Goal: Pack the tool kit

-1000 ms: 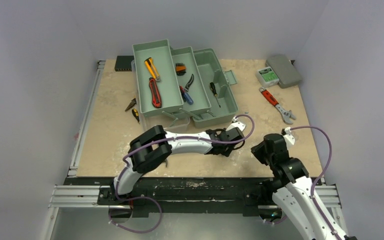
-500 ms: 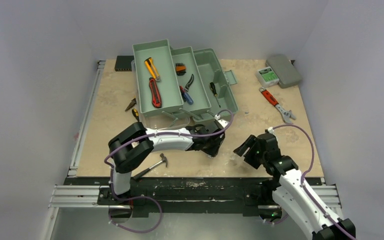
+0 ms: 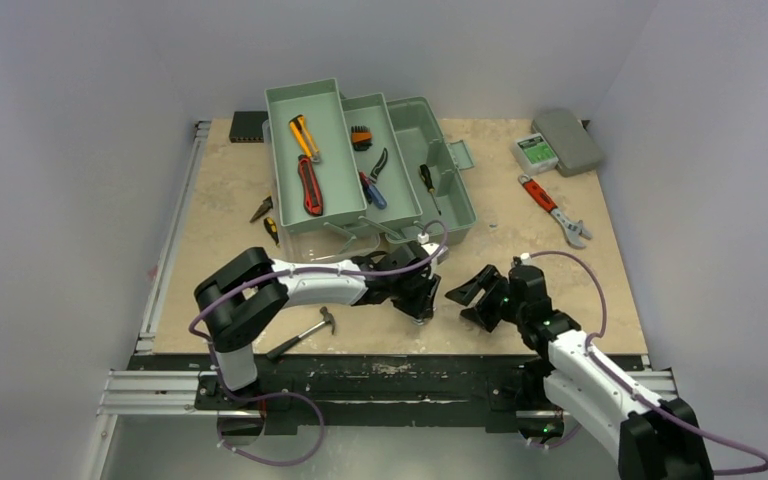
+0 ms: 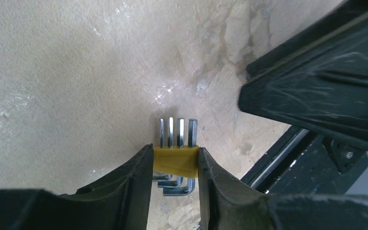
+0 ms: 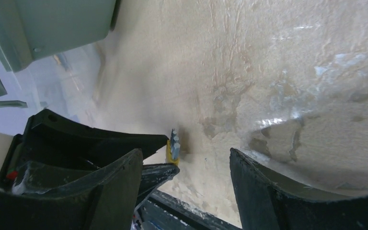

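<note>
The sage-green toolbox [image 3: 457, 200] stands open at the back with its trays folded out, and its corner [image 5: 52, 24] shows in the right wrist view. A red knife [image 3: 308, 185], pliers [image 3: 373, 185] and a screwdriver [image 3: 427, 186] lie in it. My left gripper [image 3: 418, 300] [image 4: 175, 154] hovers low over the table near the front edge, shut on a yellow holder of hex keys [image 4: 176, 162]. My right gripper [image 3: 475, 293] [image 5: 186, 158] faces it from the right, open and holding nothing. The hex keys [image 5: 173, 146] sit just off its left finger.
A hammer [image 3: 305, 333] lies by the front edge under the left arm. Small pliers [image 3: 262, 208] lie left of the toolbox. A red wrench [image 3: 555, 210], a grey case [image 3: 568, 140] and a small green-labelled box [image 3: 534, 150] are at the right back. The black rail [image 4: 287, 158] is close.
The left arm has drawn back leftward with the hex keys, uncovering the hammer. The right gripper has swung down and left toward it and has opened.
</note>
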Robot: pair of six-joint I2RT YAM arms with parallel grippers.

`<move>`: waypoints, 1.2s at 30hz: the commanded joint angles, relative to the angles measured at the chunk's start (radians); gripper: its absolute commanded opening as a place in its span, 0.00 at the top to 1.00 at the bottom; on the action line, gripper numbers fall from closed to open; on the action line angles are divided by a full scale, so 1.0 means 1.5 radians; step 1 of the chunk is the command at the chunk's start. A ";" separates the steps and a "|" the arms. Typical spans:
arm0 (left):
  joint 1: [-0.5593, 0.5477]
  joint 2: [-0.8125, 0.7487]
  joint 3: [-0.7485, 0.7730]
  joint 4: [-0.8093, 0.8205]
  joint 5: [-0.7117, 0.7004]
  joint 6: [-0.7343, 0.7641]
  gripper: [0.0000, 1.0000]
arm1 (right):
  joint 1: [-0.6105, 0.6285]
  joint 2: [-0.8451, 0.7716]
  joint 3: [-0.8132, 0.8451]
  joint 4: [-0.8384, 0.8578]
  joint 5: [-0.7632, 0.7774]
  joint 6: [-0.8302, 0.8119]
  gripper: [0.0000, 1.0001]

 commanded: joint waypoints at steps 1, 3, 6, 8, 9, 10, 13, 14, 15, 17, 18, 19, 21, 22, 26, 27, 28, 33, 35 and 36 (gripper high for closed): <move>0.005 -0.055 -0.004 0.055 0.029 -0.007 0.99 | -0.001 0.053 -0.005 0.112 -0.066 0.046 0.34; 0.005 -0.059 -0.006 0.062 0.029 -0.005 0.99 | -0.001 0.081 -0.014 0.143 -0.090 0.072 0.35; 0.005 -0.061 -0.006 0.075 0.034 -0.002 0.99 | -0.001 0.125 -0.024 0.190 -0.128 0.113 0.38; 0.005 -0.058 -0.004 0.080 0.041 0.000 0.99 | -0.001 0.148 -0.026 0.217 -0.145 0.127 0.40; 0.005 -0.056 -0.003 0.081 0.044 0.000 0.99 | -0.001 0.158 -0.024 0.224 -0.151 0.130 0.42; 0.005 -0.054 -0.002 0.083 0.045 0.001 0.99 | -0.002 0.164 -0.022 0.226 -0.156 0.132 0.43; 0.005 -0.049 0.000 0.083 0.048 0.002 1.00 | -0.001 0.171 -0.015 0.225 -0.162 0.133 0.48; 0.005 -0.048 0.002 0.083 0.050 0.003 1.00 | -0.002 0.173 -0.014 0.225 -0.165 0.134 0.51; 0.004 -0.046 0.004 0.094 0.052 0.002 1.00 | -0.001 0.176 -0.012 0.225 -0.167 0.135 0.56; 0.004 -0.043 0.005 0.114 0.060 0.001 0.99 | -0.002 0.182 -0.012 0.232 -0.174 0.141 0.67; 0.004 -0.043 0.004 0.119 0.065 -0.001 1.00 | -0.002 0.185 -0.014 0.237 -0.177 0.145 0.74; 0.003 -0.042 0.003 0.125 0.070 -0.003 0.99 | -0.002 0.188 -0.014 0.238 -0.178 0.147 0.83; 0.003 -0.043 -0.004 0.137 0.076 -0.008 0.99 | -0.002 0.189 -0.014 0.240 -0.177 0.151 1.00; 0.003 -0.046 -0.007 0.140 0.077 -0.009 0.99 | -0.002 0.188 -0.014 0.239 -0.175 0.151 1.00; 0.003 -0.075 -0.031 0.148 0.074 -0.009 0.85 | -0.006 0.163 -0.012 0.225 -0.159 0.148 1.00; 0.003 -0.087 -0.040 0.148 0.068 -0.009 0.76 | -0.007 0.155 -0.009 0.214 -0.154 0.146 1.00; 0.002 -0.103 -0.050 0.149 0.061 -0.008 0.67 | -0.009 0.145 -0.004 0.198 -0.147 0.136 1.00; 0.001 -0.195 -0.084 0.115 0.026 0.006 0.35 | -0.016 0.096 0.039 0.095 -0.109 0.081 1.00; 0.000 -0.237 -0.085 0.073 0.009 0.014 0.28 | -0.016 0.071 0.069 0.037 -0.082 0.046 1.00; 0.000 -0.260 -0.085 0.051 -0.002 0.021 0.26 | -0.016 0.058 0.086 0.008 -0.064 0.027 1.00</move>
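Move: The yellow-held hex key set is pinched in the left fingers just above the bench; the right hand's open fingers wait about 7 cm to its right, 1 cm farther out and 3 cm higher. From the right hand the set lies some 7 cm left, 1 cm back and 3 cm down; the tool box's deep tray is about 29 cm ahead and 5 cm left. The hammer lies roughly 24 cm left of the left hand and 3 cm back. The hex key set is carried by the left hand about 4 cm up and 2 cm right, to meet the right hand, which comes some 4 cm left, rolling about 15 degrees, and shuts on the key shafts beside the yellow holder. The left fingers then open and back off upward about 4 cm and slightly left, while the right hand raises the set a little and eases right. ##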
